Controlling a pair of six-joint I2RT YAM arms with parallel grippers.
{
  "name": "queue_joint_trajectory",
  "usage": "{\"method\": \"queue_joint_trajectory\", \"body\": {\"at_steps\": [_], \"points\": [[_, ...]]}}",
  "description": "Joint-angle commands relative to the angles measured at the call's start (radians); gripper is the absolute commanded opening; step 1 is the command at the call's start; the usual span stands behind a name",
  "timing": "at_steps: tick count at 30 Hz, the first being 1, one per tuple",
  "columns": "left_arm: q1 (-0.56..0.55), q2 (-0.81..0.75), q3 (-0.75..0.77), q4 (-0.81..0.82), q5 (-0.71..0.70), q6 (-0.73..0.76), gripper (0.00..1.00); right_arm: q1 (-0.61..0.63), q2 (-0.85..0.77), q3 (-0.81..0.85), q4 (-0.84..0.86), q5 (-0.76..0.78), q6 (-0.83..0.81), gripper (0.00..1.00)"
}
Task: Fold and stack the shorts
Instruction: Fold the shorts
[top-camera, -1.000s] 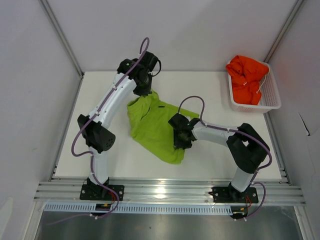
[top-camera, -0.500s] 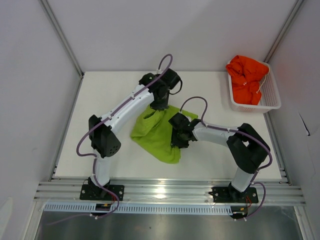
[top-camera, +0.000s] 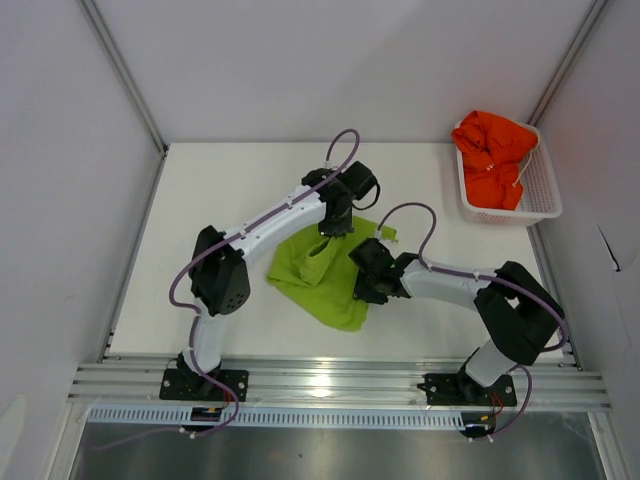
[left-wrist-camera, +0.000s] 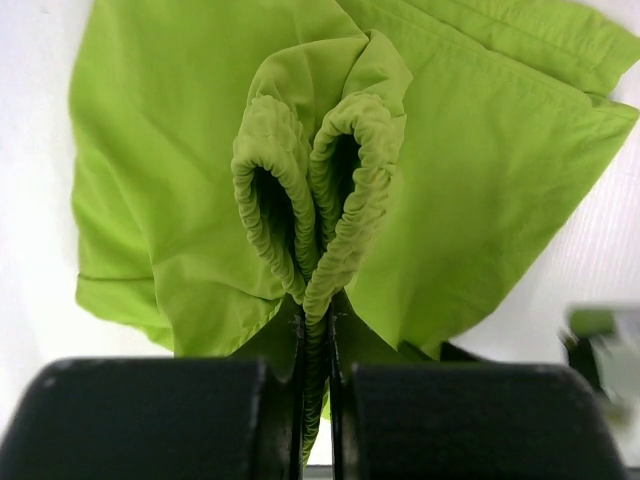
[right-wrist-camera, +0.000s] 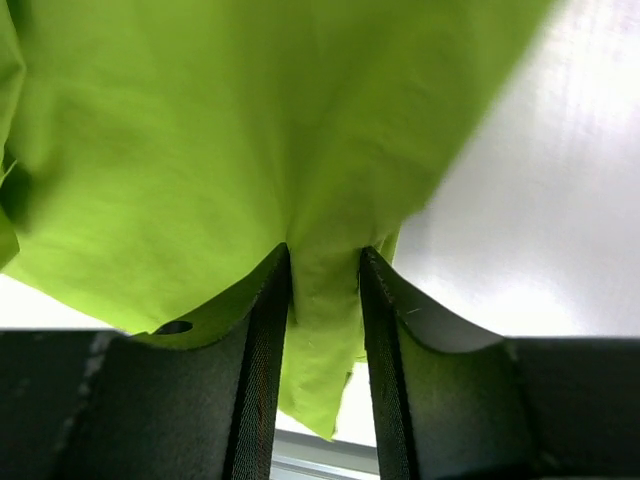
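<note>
The lime green shorts (top-camera: 312, 278) lie crumpled on the middle of the white table. My left gripper (top-camera: 336, 226) is shut on their gathered elastic waistband (left-wrist-camera: 330, 180) and holds it lifted over the rest of the cloth; in the left wrist view my left gripper (left-wrist-camera: 315, 310) pinches the band tightly. My right gripper (top-camera: 362, 284) grips the right edge of the same shorts. In the right wrist view a fold of green cloth (right-wrist-camera: 322, 300) fills the gap at my right gripper (right-wrist-camera: 323, 258). The orange-red shorts (top-camera: 492, 155) sit bunched in the basket.
A white mesh basket (top-camera: 545, 200) stands at the table's back right corner. The table's raised edges and grey walls close in the left, back and right. An aluminium rail (top-camera: 330, 385) runs along the near edge.
My left gripper has carried the waistband rightward and nearer, folding the green shorts over themselves. My right gripper has shifted slightly right with its edge, and its jaws have narrowed on the cloth.
</note>
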Motion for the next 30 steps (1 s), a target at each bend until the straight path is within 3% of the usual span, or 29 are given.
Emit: {"method": "queue_joint_trajectory", "body": {"at_steps": [1,8,14,17,18,21,24,25,26,30], "points": [[-0.016,0.029,-0.014,0.080,-0.020,-0.051,0.00,0.007,-0.085,-0.064,-0.064,0.127,0.058,0.37],[-0.055,0.040,-0.022,0.142,-0.008,-0.040,0.01,-0.004,-0.182,-0.098,-0.106,0.186,0.061,0.35],[-0.076,0.077,0.021,0.139,0.021,-0.023,0.18,-0.015,-0.249,-0.116,-0.113,0.209,0.058,0.34],[-0.082,0.065,0.023,0.154,0.066,-0.013,0.45,-0.041,-0.309,-0.127,-0.123,0.223,0.058,0.34],[-0.084,0.051,0.027,0.157,0.072,-0.012,0.64,-0.048,-0.332,-0.136,-0.118,0.223,0.059,0.34],[-0.088,0.011,0.023,0.165,0.084,0.004,0.99,-0.064,-0.458,-0.206,-0.057,0.213,0.064,0.35],[-0.084,-0.047,0.046,0.166,0.100,0.026,0.99,-0.068,-0.635,-0.312,0.040,0.195,0.067,0.44],[-0.079,-0.076,0.046,0.166,0.121,0.032,0.99,-0.071,-0.680,-0.338,0.079,0.190,0.073,0.49],[-0.075,-0.093,0.046,0.169,0.138,0.047,0.99,-0.073,-0.761,-0.387,0.101,0.184,0.074,0.65],[-0.047,-0.194,-0.005,0.205,0.210,0.104,0.99,-0.114,-0.851,-0.430,0.173,0.092,0.047,0.82]]}}
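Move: The left hand holds the bunched waistband about 13 cm above the table. It is to be laid along the right edge of the shorts, roughly 9 cm to that hand's right, 4 cm back and 12 cm below. The shorts' far right corner lies about 5 cm ahead and 14 cm right of the left hand, their left corner some 5 cm back and 15 cm left, both on the table. From the right hand, whose fingers are at that edge with cloth between them, the laying place is about 6 cm ahead and 2 cm right; the near corner is about 6 cm back and 3 cm left. The left hand carries the waistband about 6 cm right over the folded shorts while sinking some 3 cm and drawing slightly back; its fingers open wide to let the band go, and it then rises about 5 cm clear of the cloth. The right hand, still low at the edge, draws about 4 cm to the right, then climbs away up and to the right, ending some 9 cm higher and 9 cm farther right, its fingers opening wide and tilting outward-forward by roughly 30 degrees as the cloth comes free. ##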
